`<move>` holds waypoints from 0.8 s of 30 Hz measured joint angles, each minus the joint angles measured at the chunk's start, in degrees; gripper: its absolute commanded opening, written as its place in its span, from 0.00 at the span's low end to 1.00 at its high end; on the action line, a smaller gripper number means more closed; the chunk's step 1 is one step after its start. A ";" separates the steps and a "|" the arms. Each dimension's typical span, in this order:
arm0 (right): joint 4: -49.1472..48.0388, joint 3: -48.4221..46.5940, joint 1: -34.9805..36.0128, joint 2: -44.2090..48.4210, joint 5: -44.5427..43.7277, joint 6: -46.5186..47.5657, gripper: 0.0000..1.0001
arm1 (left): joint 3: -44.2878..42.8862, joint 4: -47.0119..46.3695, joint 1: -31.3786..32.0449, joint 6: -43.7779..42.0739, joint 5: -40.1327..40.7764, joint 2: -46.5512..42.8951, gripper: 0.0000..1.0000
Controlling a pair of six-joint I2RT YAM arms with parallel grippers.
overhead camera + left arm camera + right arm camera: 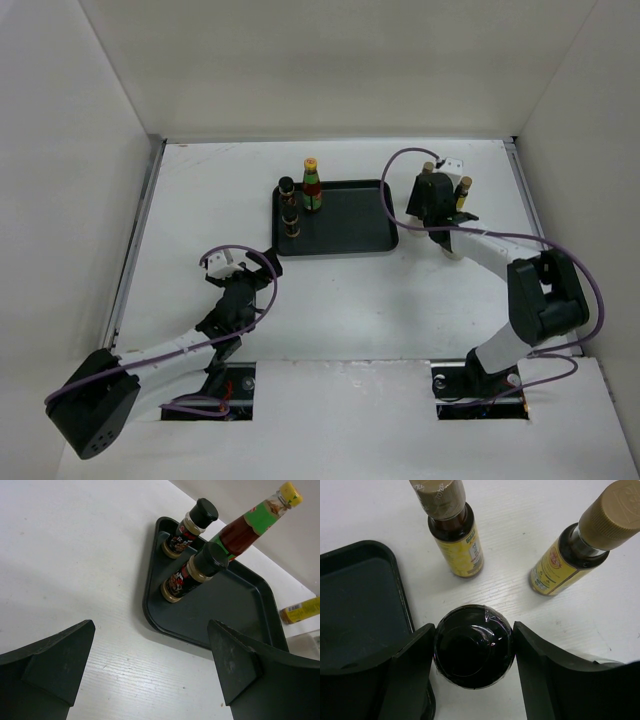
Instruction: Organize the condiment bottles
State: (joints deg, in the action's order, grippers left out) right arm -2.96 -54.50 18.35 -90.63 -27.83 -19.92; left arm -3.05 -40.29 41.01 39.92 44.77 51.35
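On the black tray (350, 225) stand two short dark black-capped jars (192, 522) (192, 575) and a green-red yellow-capped bottle (255, 522), all along its left side. Just right of the tray, my right gripper (473, 650) reaches down over a bottle with a glossy black cap (473, 646), and both fingers (412, 665) press against that cap. Two slim brown tan-capped bottles (452, 530) (580, 550) stand upright on the table just beyond it. My left gripper (150, 660) hangs open above the bare table, short of the tray's near left corner, with nothing between its jaws.
The tray's right half (225, 605) is bare. A small white object (453, 160) sits on the right gripper (432, 195); it is part of the robot. White walls enclose the table at the back and on both sides. The left arm (240, 270) lies low at the front left.
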 measured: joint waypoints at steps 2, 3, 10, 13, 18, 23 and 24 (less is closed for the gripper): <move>0.44 -0.02 0.00 0.28 -0.20 0.11 0.50 | 0.00 0.00 0.00 0.00 0.00 0.04 1.00; 0.94 -0.02 0.02 0.68 -0.31 0.31 0.50 | 0.00 -0.04 0.00 0.00 0.00 0.15 1.00; 2.93 -2.95 4.66 6.21 -1.64 2.60 0.51 | 0.00 -0.72 0.00 0.00 -0.44 1.46 1.00; 1.51 -8.15 8.44 4.07 -1.25 2.89 0.52 | 0.00 -0.87 0.02 0.00 -0.66 2.12 1.00; -3.08 -17.84 12.92 -6.01 0.26 2.97 0.53 | 0.00 -1.11 0.04 0.00 -0.81 2.14 1.00; -3.65 -26.80 15.15 -17.97 2.01 3.04 0.55 | 0.00 -1.11 0.07 0.00 -0.87 2.14 1.00; -3.43 -28.37 15.37 -19.98 2.32 3.02 0.55 | 0.00 -1.11 0.09 0.00 -0.87 2.14 1.00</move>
State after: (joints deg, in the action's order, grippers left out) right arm -6.39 -82.87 33.71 -110.61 -25.52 -16.91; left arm -3.05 -41.41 41.10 39.92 43.90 53.49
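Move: The right hand grips the black cap of the white shaker, still standing on the table; its place in the tray's far half lies about 21 cm left, 9 cm ahead and 8 cm below. The red sauce bottle stands some 27 cm left and 6 cm ahead, the nearer dark shaker about 31 cm left and 2 cm back. A yellow bottle is roughly 8 cm straight ahead. From the left hand that place is about 24 cm ahead and 22 cm right. The right hand keeps its pinch on the white shaker's cap and lifts it off the table about 10 cm, curving off left and somewhat forward over the tray's right rim towards the free spot to the right of the sauce bottle, some 19 cm left in all. As it travels, the wrist turns about 20 degrees counter-clockwise with the fingers tipping up a little, and past the top of the arc the hand sinks some 4 cm towards the tray floor, still moving left and forward. ##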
